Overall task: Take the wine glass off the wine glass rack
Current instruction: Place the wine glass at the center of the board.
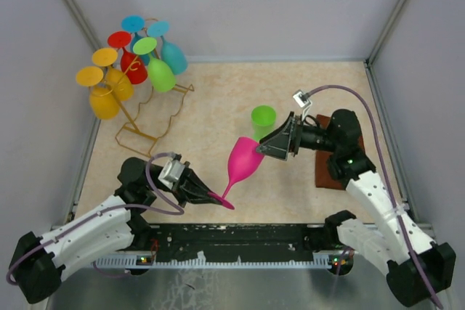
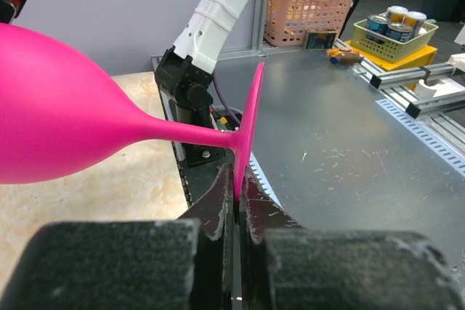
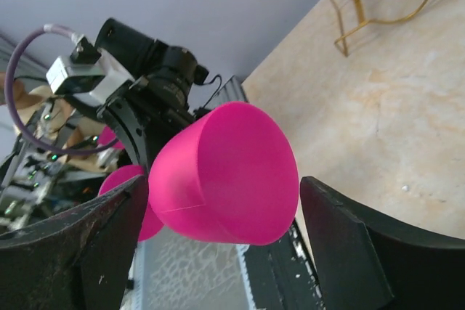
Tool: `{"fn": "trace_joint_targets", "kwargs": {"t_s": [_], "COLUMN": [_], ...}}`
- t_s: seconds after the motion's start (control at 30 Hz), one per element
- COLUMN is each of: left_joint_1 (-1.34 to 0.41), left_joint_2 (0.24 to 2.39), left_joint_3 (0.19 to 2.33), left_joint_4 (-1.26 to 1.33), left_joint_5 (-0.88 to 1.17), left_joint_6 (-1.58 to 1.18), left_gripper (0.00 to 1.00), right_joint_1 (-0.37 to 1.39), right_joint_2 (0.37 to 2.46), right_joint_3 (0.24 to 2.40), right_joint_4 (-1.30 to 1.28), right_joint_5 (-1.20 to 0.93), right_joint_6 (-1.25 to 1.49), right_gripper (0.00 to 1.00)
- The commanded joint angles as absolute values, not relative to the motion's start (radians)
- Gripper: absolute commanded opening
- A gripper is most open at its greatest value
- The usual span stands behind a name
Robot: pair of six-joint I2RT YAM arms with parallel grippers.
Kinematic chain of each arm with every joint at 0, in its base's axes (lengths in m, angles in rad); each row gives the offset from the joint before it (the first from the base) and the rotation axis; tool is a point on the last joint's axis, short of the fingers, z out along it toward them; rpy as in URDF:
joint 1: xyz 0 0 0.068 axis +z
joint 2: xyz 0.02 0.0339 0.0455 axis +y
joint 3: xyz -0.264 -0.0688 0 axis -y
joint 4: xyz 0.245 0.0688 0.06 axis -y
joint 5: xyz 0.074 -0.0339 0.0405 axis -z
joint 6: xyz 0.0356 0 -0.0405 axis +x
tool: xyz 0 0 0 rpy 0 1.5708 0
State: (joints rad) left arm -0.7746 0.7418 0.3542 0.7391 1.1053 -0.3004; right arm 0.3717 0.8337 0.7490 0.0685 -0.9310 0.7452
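A pink wine glass (image 1: 243,161) hangs tilted in the air over the table's middle, off the rack. My left gripper (image 1: 211,194) is shut on the rim of its flat foot (image 2: 251,121), and the stem and bowl (image 2: 65,121) stretch away to the right. My right gripper (image 1: 265,147) is open, with one finger on each side of the bowl (image 3: 225,179) and a thin gap at the right finger (image 3: 349,245). The golden wire wine glass rack (image 1: 156,117) stands at the back left, with several coloured glasses hanging from it; its wavy base (image 3: 363,12) also shows in the right wrist view.
A green cup (image 1: 263,119) stands on the table just behind the right gripper. A brown board (image 1: 327,157) lies under the right arm. Grey walls close in the table on three sides. Off the table, a pink basket (image 2: 312,5) stands on a metal bench.
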Motion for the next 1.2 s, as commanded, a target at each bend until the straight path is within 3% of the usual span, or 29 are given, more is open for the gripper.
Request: {"fn": "trace_joint_targets", "kwargs": {"t_s": [0.0,0.17,0.33,0.73,0.9,1.07,1.17], "left_joint_1": [-0.779,-0.779,-0.779,-0.779,-0.779,-0.779,-0.779], "left_joint_2": [0.759,0.758,0.69,0.699,0.671,0.646,0.635], "left_joint_3": [0.362,0.358,0.422,0.439,0.449,0.45,0.453], "left_joint_4": [0.866,0.843,0.421,0.426,0.329,0.292,0.264], "left_joint_5": [1.15,1.161,1.129,1.138,1.109,1.112,1.115], "left_joint_6": [-0.358,-0.319,-0.053,-0.046,0.011,0.021,0.031], "left_gripper": [0.0,0.0,0.0,0.0,0.0,0.0,0.0], "right_joint_1": [0.373,0.38,0.39,0.515,0.514,0.51,0.493], "right_joint_2": [0.869,0.895,0.894,0.875,0.843,0.833,0.835], "right_joint_3": [0.734,0.683,0.688,0.738,0.769,0.796,0.79], "right_joint_4": [0.332,0.637,0.656,0.464,0.295,0.173,0.186], "right_joint_5": [-1.14,-1.287,-1.368,-1.388,-1.339,-1.277,-1.262], "right_joint_6": [0.87,1.044,1.05,0.854,0.729,0.655,0.681], "right_gripper": [0.83,0.81,0.71,0.45,0.4,0.47,0.41]}}
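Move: The pink glass, its foot pinched in the left fingers, has its bowl about 5 cm back and 6 cm to the left of the right hand, roughly level with it; from the left hand the bowl is some 12 cm ahead, 4 cm right and 4 cm higher. The green glass stands about 13 cm ahead of the right hand and 1 cm left, some 22 cm lower. The left fingertips are about 15 cm back from the right hand, 11 cm left and 5 cm lower. The pink bowl's rim is taken between the right fingers: the right hand sweeps back about 8 cm towards it, turning some 30 degrees counter-clockwise and closing to about half open, one finger inside the bowl and one outside. The left hand keeps its pinch on the foot, sinking and easing back 1–2 cm with a slight upward tilt. ##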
